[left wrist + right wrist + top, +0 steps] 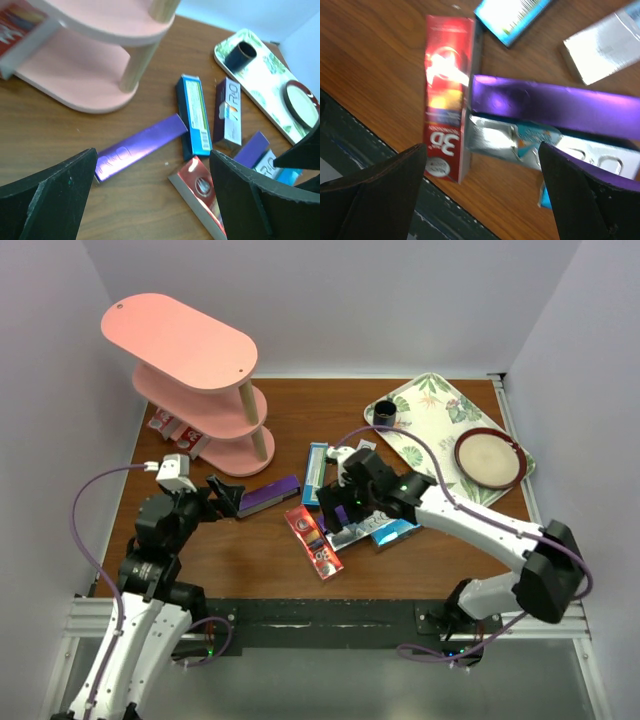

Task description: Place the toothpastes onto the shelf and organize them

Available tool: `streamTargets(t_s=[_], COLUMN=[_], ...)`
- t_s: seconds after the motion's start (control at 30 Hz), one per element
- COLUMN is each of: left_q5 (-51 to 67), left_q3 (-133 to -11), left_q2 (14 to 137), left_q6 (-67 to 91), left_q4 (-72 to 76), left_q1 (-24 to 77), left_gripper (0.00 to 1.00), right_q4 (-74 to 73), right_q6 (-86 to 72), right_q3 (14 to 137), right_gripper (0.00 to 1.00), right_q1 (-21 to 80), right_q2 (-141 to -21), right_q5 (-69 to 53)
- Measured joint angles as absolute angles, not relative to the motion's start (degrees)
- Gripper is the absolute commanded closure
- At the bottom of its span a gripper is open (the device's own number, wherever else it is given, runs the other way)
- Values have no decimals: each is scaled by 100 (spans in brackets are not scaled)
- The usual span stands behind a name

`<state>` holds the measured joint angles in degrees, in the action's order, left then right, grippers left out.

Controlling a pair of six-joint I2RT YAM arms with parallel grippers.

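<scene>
The pink shelf (180, 340) stands at the far left, with red toothpastes (170, 430) on its bottom tier. Several more toothpastes lie loose mid-table: a purple one (270, 496), a teal one (315, 472) and a red one (313, 540). My left gripper (225, 497) is open just left of the purple carton (140, 147), with nothing between its fingers. My right gripper (345, 508) hangs open over the pile. Under it lie a red carton (447, 100), a purple carton (555, 105) and a crumpled silver one (512, 142).
A leaf-patterned tray (430, 410) sits at the back right, holding a dark cup (386, 416) and a round brown-rimmed dish (490, 458). White walls close in the table on the left, back and right. A wooden shelf post (137, 70) stands near the cartons.
</scene>
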<state>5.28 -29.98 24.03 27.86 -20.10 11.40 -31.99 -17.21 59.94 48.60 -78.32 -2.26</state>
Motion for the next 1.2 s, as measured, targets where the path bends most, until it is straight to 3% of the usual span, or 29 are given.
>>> streamTargets(t_s=[0.33,0.7,0.83,1.1,1.2], left_q5=[-325,-578,-550,-464,-360], left_q3=[-2998,-2998,-2998,-2969,-2921], left_q2=[2014,1780,1750,1680,1682], left_q6=[2209,2119,2112,2025,2003], left_q4=[-1896,-1892,-1887,-1785,-1737], left_q1=[1142,1267,1315,1374,1415], left_gripper=[0,0,0,0,0], right_q4=[-3409,-4073,-4191,-4351,-4401], right_q6=[-1782,-1925,-1964,-2217,-2331], right_q3=[7721,8868,9039,9133,9139], right_gripper=[6,13,21,53,59], right_q1=[5896,6034,6034,6036,6036], right_q2=[-10055,-11721,-11990,-12068,-12068], right_q5=[438,1050,1192,1262,1269])
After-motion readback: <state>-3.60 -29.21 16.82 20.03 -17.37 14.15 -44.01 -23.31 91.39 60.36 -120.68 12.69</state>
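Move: The single red toothpaste box has its middle about 6 cm left of the right hand, 3 cm back and 11 cm below; its far end is farther left and slightly ahead. At about that same table level, a purple box lies some 17 cm left and 6 cm ahead, and the blue-and-white box 6 cm left and 11 cm ahead. Another purple box is 2 cm right and 4 cm ahead. From the left hand, the red box is roughly 18 cm right, 5 cm back and 18 cm down. Down some 11 cm and left about 9, the right hand swings left first, then sinks over the red box's far end, its fingers steepening by roughly 25 degrees to point more nearly straight down. Once low, it nearly stops and closes its open fingers, pinching the box's long sides. The empty left hand draws left and up a few centimetres, fingers tipping up, still open. ##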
